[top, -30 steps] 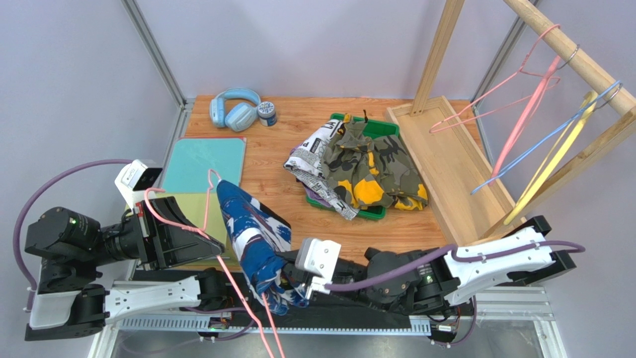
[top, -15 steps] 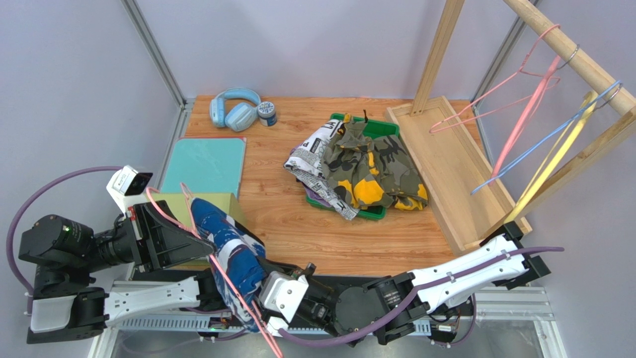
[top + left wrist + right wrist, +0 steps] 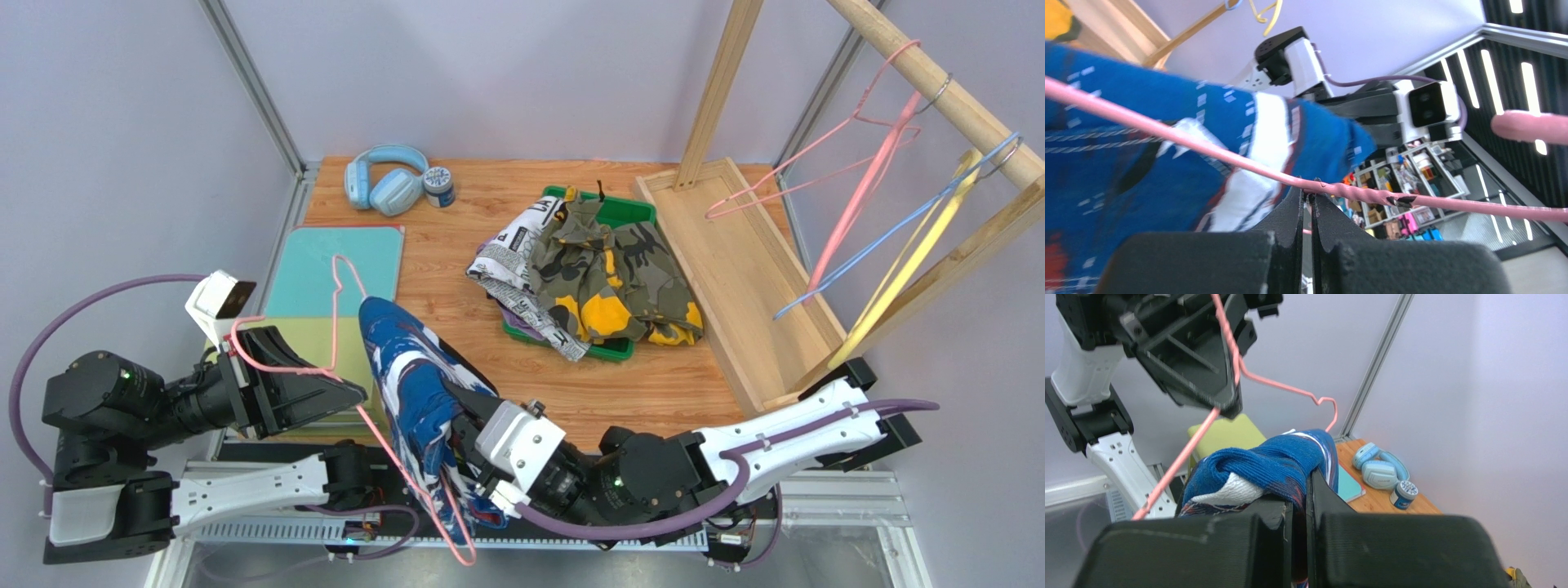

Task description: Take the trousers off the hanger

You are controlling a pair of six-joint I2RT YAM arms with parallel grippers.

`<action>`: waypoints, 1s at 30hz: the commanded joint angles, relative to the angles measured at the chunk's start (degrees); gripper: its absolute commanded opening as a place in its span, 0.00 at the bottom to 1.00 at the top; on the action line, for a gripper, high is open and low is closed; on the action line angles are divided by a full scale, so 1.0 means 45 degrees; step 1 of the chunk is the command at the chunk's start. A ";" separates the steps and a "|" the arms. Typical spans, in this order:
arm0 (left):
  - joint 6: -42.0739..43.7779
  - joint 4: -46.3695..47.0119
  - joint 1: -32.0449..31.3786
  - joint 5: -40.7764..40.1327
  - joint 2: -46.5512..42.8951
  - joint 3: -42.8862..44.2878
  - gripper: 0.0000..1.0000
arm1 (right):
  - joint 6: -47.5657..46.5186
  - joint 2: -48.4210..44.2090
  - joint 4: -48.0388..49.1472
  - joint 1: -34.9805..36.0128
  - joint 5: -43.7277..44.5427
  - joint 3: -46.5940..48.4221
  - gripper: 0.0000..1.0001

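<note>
A pair of blue-white-red print trousers (image 3: 415, 374) hangs over a pink wire hanger (image 3: 342, 262) above the table's near edge, between the two arms. My left gripper (image 3: 356, 395) is shut on the hanger's wire, which crosses the fingertips (image 3: 1308, 196) just left of its twisted neck (image 3: 1364, 195). Beside the hanger, my right gripper (image 3: 464, 444) is shut on a bunched fold of the trousers (image 3: 1260, 465), the cloth pinched between its jaws (image 3: 1301, 478). The hanger's hook (image 3: 1324, 404) points left, over my left gripper.
A green tray (image 3: 613, 206) holds a heap of camouflage (image 3: 607, 276) and newsprint trousers (image 3: 509, 257). Blue headphones (image 3: 384, 178) and a small jar (image 3: 439, 186) sit at the back left. A teal mat (image 3: 337, 270) lies on the left. The wooden rack (image 3: 736, 270) on the right carries empty hangers (image 3: 859, 172).
The right arm swung left and low with the trousers, then came back right and up. The hanger tilted with it and one shoulder now stands higher over the teal mat.
</note>
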 commanded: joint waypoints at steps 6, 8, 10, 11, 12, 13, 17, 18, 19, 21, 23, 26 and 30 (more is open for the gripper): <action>0.0658 -0.1181 -0.0018 -0.0405 0.0260 0.0011 0.00 | -0.2360 -0.0349 0.2917 -0.0059 -0.0920 0.3041 0.00; 0.0678 -0.1182 -0.0018 -0.0405 0.0260 -0.0107 0.00 | -0.2887 -0.0230 0.2839 -0.0156 -0.1017 0.3414 0.00; 0.0737 -0.1201 -0.0018 -0.0405 0.0260 -0.0165 0.00 | -0.3162 -0.0017 0.2645 -0.0273 -0.1193 0.4057 0.00; 0.0756 -0.1220 -0.0018 -0.0405 0.0260 -0.0185 0.00 | -0.3337 0.0043 0.2547 -0.0371 -0.1232 0.4312 0.00; 0.0756 -0.1201 -0.0018 -0.0386 0.0279 -0.0204 0.00 | -0.3416 0.0101 0.2391 -0.0410 -0.1349 0.4508 0.00; 0.0756 -0.1201 -0.0018 -0.0405 0.0260 -0.0263 0.00 | -0.3475 0.0179 0.2332 -0.0488 -0.1389 0.4897 0.00; 0.0776 -0.1201 -0.0018 -0.0405 0.0319 -0.0438 0.00 | -0.3671 0.0433 0.1883 -0.0995 -0.1662 0.5836 0.00; 0.0776 -0.1220 -0.0018 -0.0405 0.0319 -0.0478 0.00 | -0.3768 0.0511 0.1824 -0.1074 -0.1720 0.6031 0.00; 0.0776 -0.1201 -0.0018 -0.0386 0.0338 -0.0594 0.00 | -0.3807 0.0551 0.1785 -0.1172 -0.1779 0.6188 0.00; 0.0737 -0.1201 -0.0018 -0.0405 0.0357 -0.0712 0.00 | -0.3924 0.0668 0.1726 -0.1445 -0.1838 0.6715 0.00; 0.0717 -0.1220 -0.0018 -0.0754 0.0377 -0.0849 0.00 | -0.3925 0.0726 0.1492 -0.1640 -0.1994 0.7338 0.00; 0.0659 -0.1260 -0.0018 -0.0913 0.0436 -0.1064 0.00 | -0.4256 0.0805 0.1199 -0.1952 -0.2190 0.7887 0.00; 0.0619 -0.1493 -0.0018 -0.1225 0.0475 -0.1278 0.00 | -0.4434 0.0650 0.0693 -0.3064 -0.2228 0.8183 0.00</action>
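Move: The blue trousers are in the right fingers, draped on the pink hanger, which lies about 7 cm left and 2 cm back. The green tray is some 32 cm ahead of the right hand, 16 cm right and 44 cm below; in it, the camouflage trousers lie about 4 cm right of its middle. From the left hand, still gripping the hanger, the blue trousers are about 8 cm right, level fore-and-aft and slightly lower. Right hand pulls the pinched blue trousers up about 20 cm, rightward and forward; left lowers the gripped hanger. ##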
